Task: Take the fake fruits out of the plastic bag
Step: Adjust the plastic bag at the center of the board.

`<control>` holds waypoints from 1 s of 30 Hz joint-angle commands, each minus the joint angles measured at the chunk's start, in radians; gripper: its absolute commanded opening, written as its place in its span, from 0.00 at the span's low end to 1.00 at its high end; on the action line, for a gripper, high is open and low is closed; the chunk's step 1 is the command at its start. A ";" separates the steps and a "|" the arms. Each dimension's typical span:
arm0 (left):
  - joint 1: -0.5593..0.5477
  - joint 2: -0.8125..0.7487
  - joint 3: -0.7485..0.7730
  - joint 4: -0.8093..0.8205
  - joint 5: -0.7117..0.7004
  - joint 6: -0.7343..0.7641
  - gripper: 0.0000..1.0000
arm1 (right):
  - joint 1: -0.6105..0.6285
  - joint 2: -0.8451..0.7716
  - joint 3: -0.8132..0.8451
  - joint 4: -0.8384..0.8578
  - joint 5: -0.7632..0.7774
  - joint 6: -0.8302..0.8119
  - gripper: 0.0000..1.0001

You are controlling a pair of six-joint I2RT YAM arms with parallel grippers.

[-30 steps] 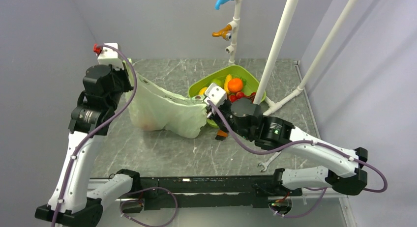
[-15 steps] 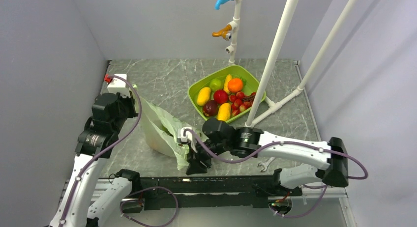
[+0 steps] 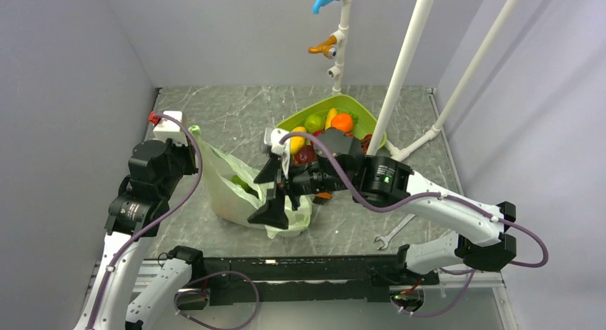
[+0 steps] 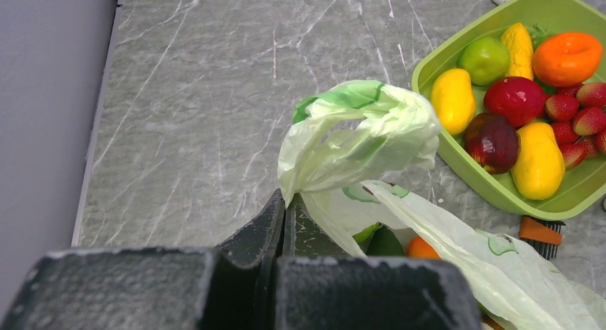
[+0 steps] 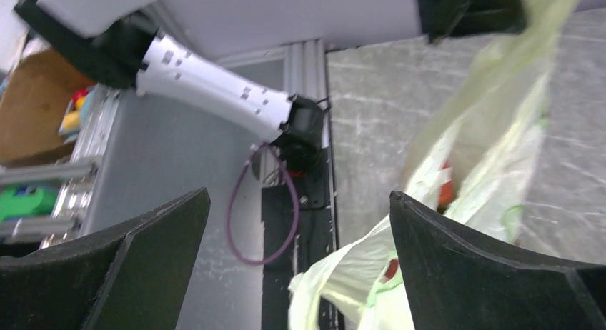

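Note:
The pale-green plastic bag (image 3: 230, 199) lies slumped on the table left of centre. My left gripper (image 3: 191, 134) is shut on its bunched handle (image 4: 357, 126), holding that end up, with the fingertips (image 4: 284, 201) pressed together. Through the bag's mouth show fake fruits: a dark green piece (image 4: 386, 243) and an orange one (image 4: 423, 249). My right gripper (image 3: 266, 196) hangs wide open over the bag's right side, gripping nothing. In the right wrist view (image 5: 296, 273) the bag (image 5: 472, 166) lies above and beside the right finger (image 5: 493, 273).
A green tray (image 3: 369, 116) holding yellow, orange, red and green fruits stands at the back right, partly behind my right arm. White pipes (image 3: 400, 66) rise beside it. An orange-and-black brush (image 4: 541, 233) lies near the tray and a wrench (image 3: 389, 234) near the front edge.
My right gripper has let go of the bag, opened wide and lifted from the front edge to above the bag. The bag has slumped. The left gripper still holds the handle.

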 commanded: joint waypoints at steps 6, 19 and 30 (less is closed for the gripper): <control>0.005 -0.031 0.033 0.015 0.066 -0.012 0.00 | -0.085 0.196 0.249 -0.094 0.339 0.072 0.95; 0.005 -0.025 0.065 -0.030 0.090 0.007 0.00 | -0.103 0.540 0.372 -0.151 0.439 0.060 0.73; 0.005 -0.039 0.151 -0.262 0.135 -0.110 0.75 | -0.141 0.407 0.186 0.014 0.416 0.114 0.00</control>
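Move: The bag's far rim, held up close to the left fingers, lies some 16 cm ahead of the right hand, 7 cm left and 16 cm below. The green fruit in the bag is about 19 cm ahead, 9 cm left, 30 cm down; the green tray's middle roughly 33 cm ahead, 13 cm right, 33 cm down. The left hand still grips the bag's raised corner; that rim is about 10 cm right of it, 2 cm back, 9 cm down. The right fingers pinch the bag's far rim beside the left hand: wide open at first, the right hand arcs forward about 16 cm and to the left, rising slightly before it sinks, turning some 30 degrees clockwise and tipping its fingers down as they shut. Only then does the left hand open and let go of the raised corner, easing back about 2.5 cm. ##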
